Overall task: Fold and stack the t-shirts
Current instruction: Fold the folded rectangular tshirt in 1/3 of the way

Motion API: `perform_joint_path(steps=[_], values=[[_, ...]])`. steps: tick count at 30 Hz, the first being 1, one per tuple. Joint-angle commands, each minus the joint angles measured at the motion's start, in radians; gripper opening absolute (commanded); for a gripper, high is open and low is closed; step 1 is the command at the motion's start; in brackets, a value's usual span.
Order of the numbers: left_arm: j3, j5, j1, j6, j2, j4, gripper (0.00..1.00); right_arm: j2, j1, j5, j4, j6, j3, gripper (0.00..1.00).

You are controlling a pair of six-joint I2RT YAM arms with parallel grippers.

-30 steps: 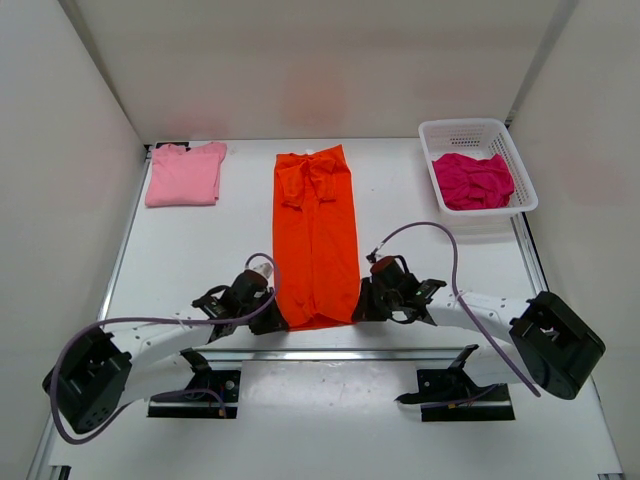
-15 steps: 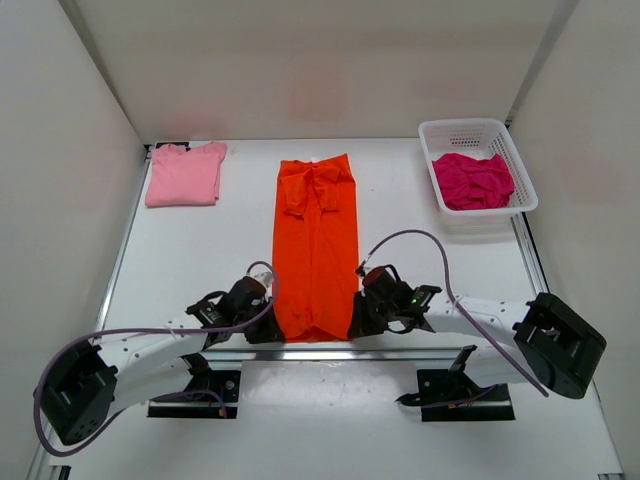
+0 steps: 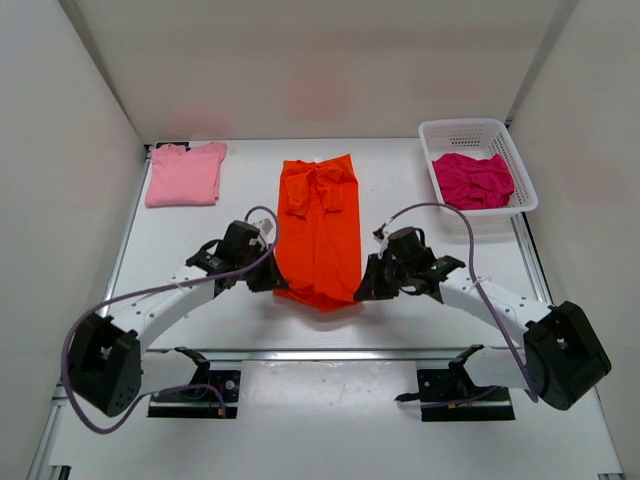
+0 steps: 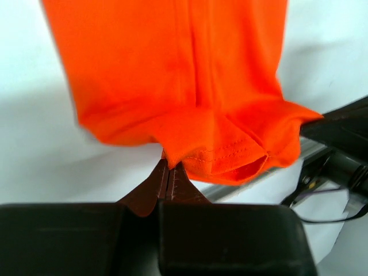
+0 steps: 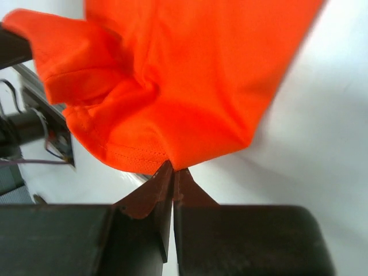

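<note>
A bright orange t-shirt point(image 3: 318, 225) lies folded into a long strip down the middle of the table. Its near hem hangs lifted off the table between both grippers. My left gripper point(image 3: 277, 287) is shut on the hem's left corner point(image 4: 172, 150). On the other side my right gripper point(image 3: 360, 291) is shut on the right corner point(image 5: 175, 155). A light pink t-shirt point(image 3: 185, 173) lies folded at the back left. The magenta t-shirt point(image 3: 473, 181) sits crumpled in the white basket point(image 3: 468, 131).
The basket stands at the back right near the right wall. White walls close in the table on three sides. A metal rail point(image 3: 330, 353) with the arm mounts runs along the near edge.
Both grippers have raised the orange shirt's near hem and carried it away from the near edge, toward the collar. The strip on the table looks shorter.
</note>
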Motion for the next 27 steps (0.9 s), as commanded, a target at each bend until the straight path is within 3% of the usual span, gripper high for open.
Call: perform_joint_path(steps=[1, 13, 27], values=[[0.097, 0.040, 0.047, 0.065, 0.071, 0.025, 0.00, 0.055, -0.060, -0.075, -0.024, -0.108, 0.115, 0.00], [0.392, 0.074, 0.209, 0.103, 0.361, 0.082, 0.00, 0.385, -0.184, -0.073, -0.144, -0.272, 0.520, 0.00], [0.624, 0.135, 0.292, 0.111, 0.605, 0.095, 0.00, 0.619, -0.272, -0.087, -0.199, -0.343, 0.779, 0.01]])
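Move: Both hands, about 17 cm apart, hold the near hem's corners roughly 7 cm above the table. Each corner's laying-down place on the orange shirt is about 21 cm ahead of the left hand and 22 cm ahead of the right, neither sideways. Beyond, the folded-in sleeves centre 29 cm ahead and 6 right of the left hand. The folded pink shirt is about 34 ahead and 26 left of it; the basket, roughly 40 ahead and 32 right of the right hand. Forward together, quickly and in a low arc, both hands carry the pinched hem corners up over the orange shirt towards its sleeves, some 19 cm each. They rise 2 to 4 cm on the way, then slow and begin to sink. Fingers stay shut on the cloth; the left wrist turns slightly counter-clockwise, the right tips up about 5 degrees. ##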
